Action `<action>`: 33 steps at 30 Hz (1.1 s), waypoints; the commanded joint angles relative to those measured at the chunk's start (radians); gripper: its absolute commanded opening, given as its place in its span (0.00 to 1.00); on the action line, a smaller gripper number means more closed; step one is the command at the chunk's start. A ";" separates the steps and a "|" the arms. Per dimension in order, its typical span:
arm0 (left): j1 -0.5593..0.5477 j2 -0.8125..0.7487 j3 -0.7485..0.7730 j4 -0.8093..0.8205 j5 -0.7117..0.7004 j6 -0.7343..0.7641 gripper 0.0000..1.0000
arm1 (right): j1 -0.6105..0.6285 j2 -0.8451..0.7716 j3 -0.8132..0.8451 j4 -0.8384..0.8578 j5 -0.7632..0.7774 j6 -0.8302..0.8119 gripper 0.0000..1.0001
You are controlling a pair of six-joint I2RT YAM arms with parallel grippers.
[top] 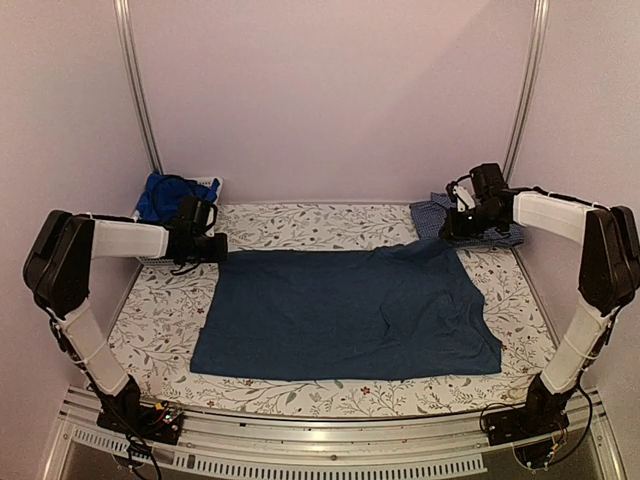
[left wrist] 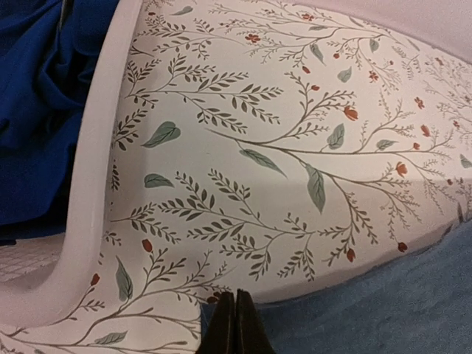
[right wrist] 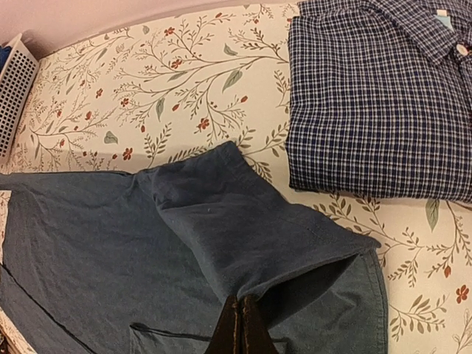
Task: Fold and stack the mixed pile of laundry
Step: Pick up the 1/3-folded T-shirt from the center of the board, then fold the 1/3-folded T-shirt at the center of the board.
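Observation:
A dark navy T-shirt (top: 345, 315) lies spread flat across the middle of the table. My left gripper (top: 222, 248) is at its far left corner, and in the left wrist view the gripper (left wrist: 234, 295) is shut, its tips on that corner of the T-shirt (left wrist: 383, 310). My right gripper (top: 445, 232) is at the far right corner. There the gripper (right wrist: 242, 299) is shut on a sleeve fold of the T-shirt (right wrist: 88, 251), which rises off the cloth. A folded blue checked collared shirt (right wrist: 376, 103) lies at the back right. A bright royal-blue garment (left wrist: 37, 96) fills the basket.
The white mesh basket (top: 212, 185) stands at the back left corner, its rim (left wrist: 96, 177) close beside my left gripper. A floral cloth (top: 300, 225) covers the table. Pale walls and two metal posts close in the back and sides.

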 commanded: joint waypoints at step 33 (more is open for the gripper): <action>-0.034 -0.334 -0.316 -0.153 0.014 -0.215 0.00 | -0.002 -0.587 -0.619 0.007 -0.001 0.286 0.00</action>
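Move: Both hands already hold the far edge of the T-shirt off the table, one near each end. The T-shirt's near left corner lies about 29 cm back from the left hand, level sideways and 8 cm lower; the basket is some 11 cm ahead and 12 cm left. From the right hand the T-shirt's near right corner is about 29 cm back, 6 cm right and 13 cm lower; the checkered shirt lies 11 cm ahead, 8 cm right. Keeping both pinches shut on the far edge of the T-shirt, the two hands draw it back together over the part still lying flat, towards the near edge, the left hand about 11 cm and the right about 15 cm, each drifting 2 or 3 cm outwards. Both rise slightly at first and then sink, ending 3 cm or so lower than they began, while the wrists tip a little further down and turn some 10 degrees, the right clockwise and the left counter-clockwise. ##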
